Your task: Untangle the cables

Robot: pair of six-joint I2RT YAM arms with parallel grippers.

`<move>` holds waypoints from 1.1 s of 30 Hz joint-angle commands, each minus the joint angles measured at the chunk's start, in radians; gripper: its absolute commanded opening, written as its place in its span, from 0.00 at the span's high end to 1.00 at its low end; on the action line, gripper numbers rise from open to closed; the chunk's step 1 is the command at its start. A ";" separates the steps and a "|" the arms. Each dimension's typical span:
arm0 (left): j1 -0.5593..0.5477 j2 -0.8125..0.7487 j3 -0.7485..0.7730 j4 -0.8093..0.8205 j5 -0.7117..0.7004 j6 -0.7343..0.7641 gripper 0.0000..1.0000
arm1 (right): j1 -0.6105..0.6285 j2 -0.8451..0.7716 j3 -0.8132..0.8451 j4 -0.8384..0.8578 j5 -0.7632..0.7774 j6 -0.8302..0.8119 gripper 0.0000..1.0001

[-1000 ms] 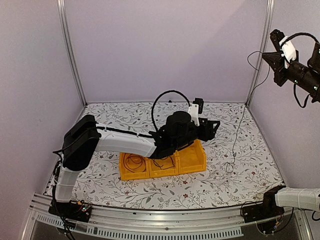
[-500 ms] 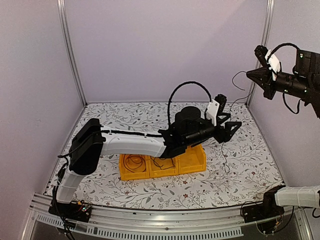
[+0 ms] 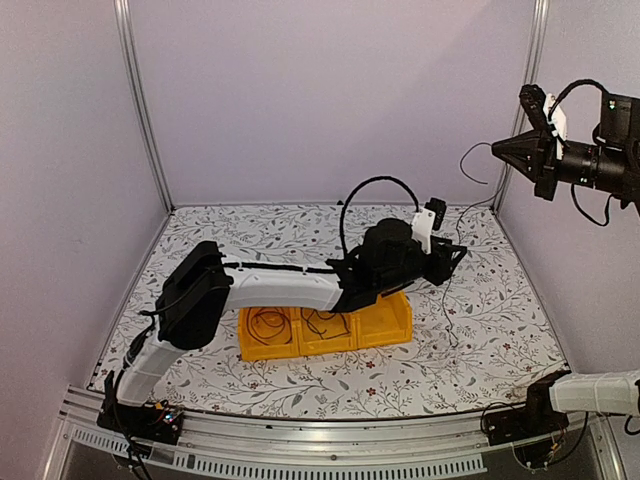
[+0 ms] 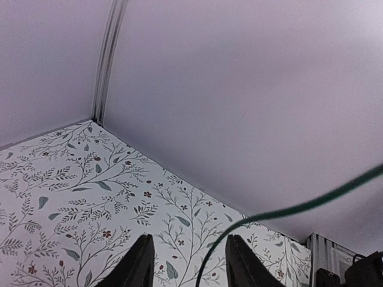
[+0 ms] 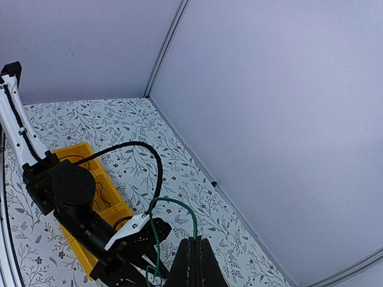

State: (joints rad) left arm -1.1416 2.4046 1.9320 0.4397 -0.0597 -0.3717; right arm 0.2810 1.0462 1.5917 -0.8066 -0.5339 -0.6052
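Observation:
High at the right, my right gripper [image 3: 500, 152] [image 5: 192, 240] is shut on a thin green cable [image 5: 157, 239]. The cable arcs out of its tips and drops to my left gripper [image 3: 455, 262]. In the left wrist view the green cable [image 4: 287, 210] runs between the left gripper's [image 4: 188, 238] two fingers. The jaws stand apart and the cable touches neither finger. More thin cables [image 3: 268, 325] lie looped in the compartments of the yellow bin [image 3: 392, 322], which sits under the left arm.
The left arm's thick black hose [image 3: 375, 190] arches above its wrist. The flowered table [image 3: 500, 330] ends at lilac walls with metal corner posts [image 3: 520, 110]. The yellow bin [image 5: 75, 156] is beside the left wrist in the right wrist view.
The left gripper swung right to the hanging cable, and its jaws narrowed. The right gripper shifted a little left and levelled, still holding the cable.

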 commanded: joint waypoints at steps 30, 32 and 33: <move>0.055 -0.126 -0.151 0.072 0.009 -0.162 1.00 | -0.162 -0.002 -0.724 0.127 0.071 0.072 0.26; 0.056 -0.123 -0.147 0.071 0.005 -0.167 1.00 | -0.162 -0.048 -0.755 0.129 0.064 0.004 0.26; 0.058 -0.123 -0.144 0.069 0.003 -0.171 1.00 | -0.162 -0.064 -0.763 0.121 0.050 -0.018 0.26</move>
State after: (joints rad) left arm -1.0977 2.3154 1.7775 0.4908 -0.0425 -0.5156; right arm 0.1173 1.0401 0.8742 -0.6502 -0.4103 -0.5087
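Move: Between the left gripper's half-open fingers already runs the green cable, right at the hand point; its lower end lies on the table about 10 cm back, 4 cm to the right and 20 cm below, and the yellow box's right compartment is roughly 13 cm left, 3 cm back and 19 cm below. The right hand, pinching the cable higher up, has that same strand about 6 cm ahead, level sideways and some 24 cm below. Closing fully on the green cable, the left fingers pinch it, then dip a couple of centimetres, rise back and carry it about 3 cm left. Once they have shut, the right hand opens wide, lets go of its part and swoops down some 27 cm and 6 cm right towards the left gripper, reaching forward about 10 cm before easing partly back, its fingers tipping down. ##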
